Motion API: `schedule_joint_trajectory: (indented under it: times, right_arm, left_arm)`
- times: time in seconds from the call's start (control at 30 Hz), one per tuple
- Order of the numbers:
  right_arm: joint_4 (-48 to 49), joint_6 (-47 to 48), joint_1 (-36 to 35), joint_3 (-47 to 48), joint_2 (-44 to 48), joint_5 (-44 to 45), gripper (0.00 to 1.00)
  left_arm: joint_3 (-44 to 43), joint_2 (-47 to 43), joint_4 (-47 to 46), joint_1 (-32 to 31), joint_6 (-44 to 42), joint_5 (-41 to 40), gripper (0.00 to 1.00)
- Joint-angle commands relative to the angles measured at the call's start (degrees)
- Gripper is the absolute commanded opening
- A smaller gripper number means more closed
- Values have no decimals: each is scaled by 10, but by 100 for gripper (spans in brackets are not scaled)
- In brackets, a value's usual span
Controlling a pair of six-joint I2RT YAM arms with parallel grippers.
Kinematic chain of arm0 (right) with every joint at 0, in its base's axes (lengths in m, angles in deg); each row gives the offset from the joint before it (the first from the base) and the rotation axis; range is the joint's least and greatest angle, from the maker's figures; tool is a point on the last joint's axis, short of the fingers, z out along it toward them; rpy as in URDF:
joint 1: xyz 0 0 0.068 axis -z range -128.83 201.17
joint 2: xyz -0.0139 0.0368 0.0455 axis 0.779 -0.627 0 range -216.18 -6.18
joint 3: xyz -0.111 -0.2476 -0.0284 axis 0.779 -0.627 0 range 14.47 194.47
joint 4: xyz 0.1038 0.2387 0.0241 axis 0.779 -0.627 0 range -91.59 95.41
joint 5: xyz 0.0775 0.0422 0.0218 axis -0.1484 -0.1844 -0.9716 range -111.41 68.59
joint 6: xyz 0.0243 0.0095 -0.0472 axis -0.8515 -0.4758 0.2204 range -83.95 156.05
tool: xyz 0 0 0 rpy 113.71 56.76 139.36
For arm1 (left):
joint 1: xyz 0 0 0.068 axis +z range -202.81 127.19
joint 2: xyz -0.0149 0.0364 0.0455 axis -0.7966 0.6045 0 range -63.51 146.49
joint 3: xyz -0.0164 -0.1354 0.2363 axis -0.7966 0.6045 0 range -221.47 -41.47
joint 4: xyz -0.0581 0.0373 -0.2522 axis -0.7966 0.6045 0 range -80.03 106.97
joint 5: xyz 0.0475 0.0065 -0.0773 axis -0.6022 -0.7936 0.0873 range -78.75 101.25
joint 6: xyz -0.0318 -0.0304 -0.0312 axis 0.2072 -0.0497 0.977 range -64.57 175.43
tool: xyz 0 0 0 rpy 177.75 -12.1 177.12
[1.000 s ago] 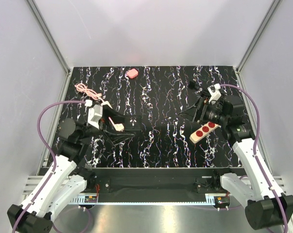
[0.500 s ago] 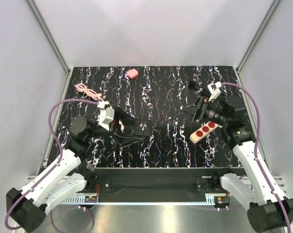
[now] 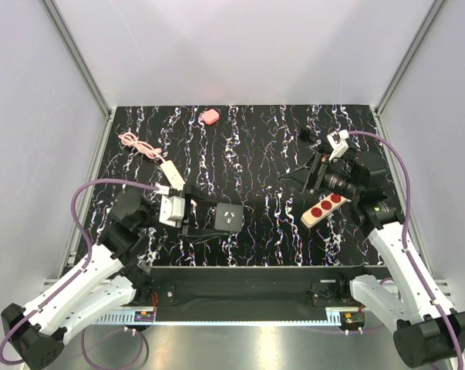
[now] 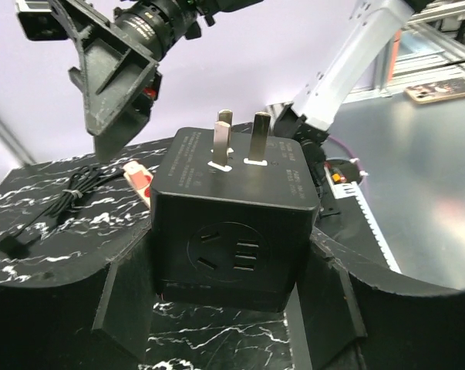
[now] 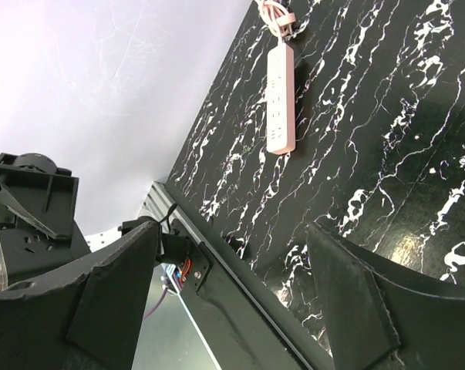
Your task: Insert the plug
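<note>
The plug [image 3: 210, 116], a small pinkish-red rounded piece, lies alone at the table's far edge. My left gripper [image 3: 217, 218] is shut on a black cube adapter [image 3: 229, 217] and holds it high above the near middle of the table. In the left wrist view the adapter [image 4: 236, 223] sits between my fingers [image 4: 128, 304], with its metal prongs [image 4: 240, 139] pointing up. The beige strip with red sockets [image 3: 325, 208] lies at the right, and its end shows in the left wrist view [image 4: 139, 179]. My right gripper [image 3: 301, 183] hangs open and empty just left of the strip.
A white power strip [image 3: 170, 171] with a coiled pink cord [image 3: 136, 142] lies at the left, and also shows in the right wrist view [image 5: 280, 96]. A small black cable [image 4: 55, 204] lies near the right gripper. The metal frame rail [image 3: 247, 289] runs along the near edge.
My left gripper has swung right and toward the near edge, carrying the black cube adapter and uncovering the white power strip. The right arm has barely moved.
</note>
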Motion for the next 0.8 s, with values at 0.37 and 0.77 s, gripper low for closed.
schedule_joint_trajectory:
  times: [0.37,0.77]
  right_arm:
    - [-20,111,-106,15,-33,307,86]
    - [270,301,-158,66,-58,268,85]
  left_arm:
    - [63,131,-362,-3,612,-485,0]
    - [-102,133,-84,-3,811,-667,0]
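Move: The left hand already holds the black plug, prongs up; the open right hand waits about 13 cm farther out, 16 cm to its right and 3 cm lower. For the right hand the plug is thus some 13 cm back, 16 cm left and 3 cm up. The white power strip lies about 28 cm ahead of the left hand, 18 cm left and 30 cm below; the red-socket strip is roughly 6 cm ahead of the right hand, 16 cm right and 28 cm below. Keeping its pinch on the black plug, the left hand sweeps forward some 17 cm, dips slightly, then climbs to about 6 cm higher, while its wrist turns roughly 90 degrees so the fingers swing from pointing right to pointing forward-right. The open, empty right hand goes forward about 7 cm, sinking first and then rising to end 4 cm higher, rolling some 35 degrees as the gap to the plug narrows. ##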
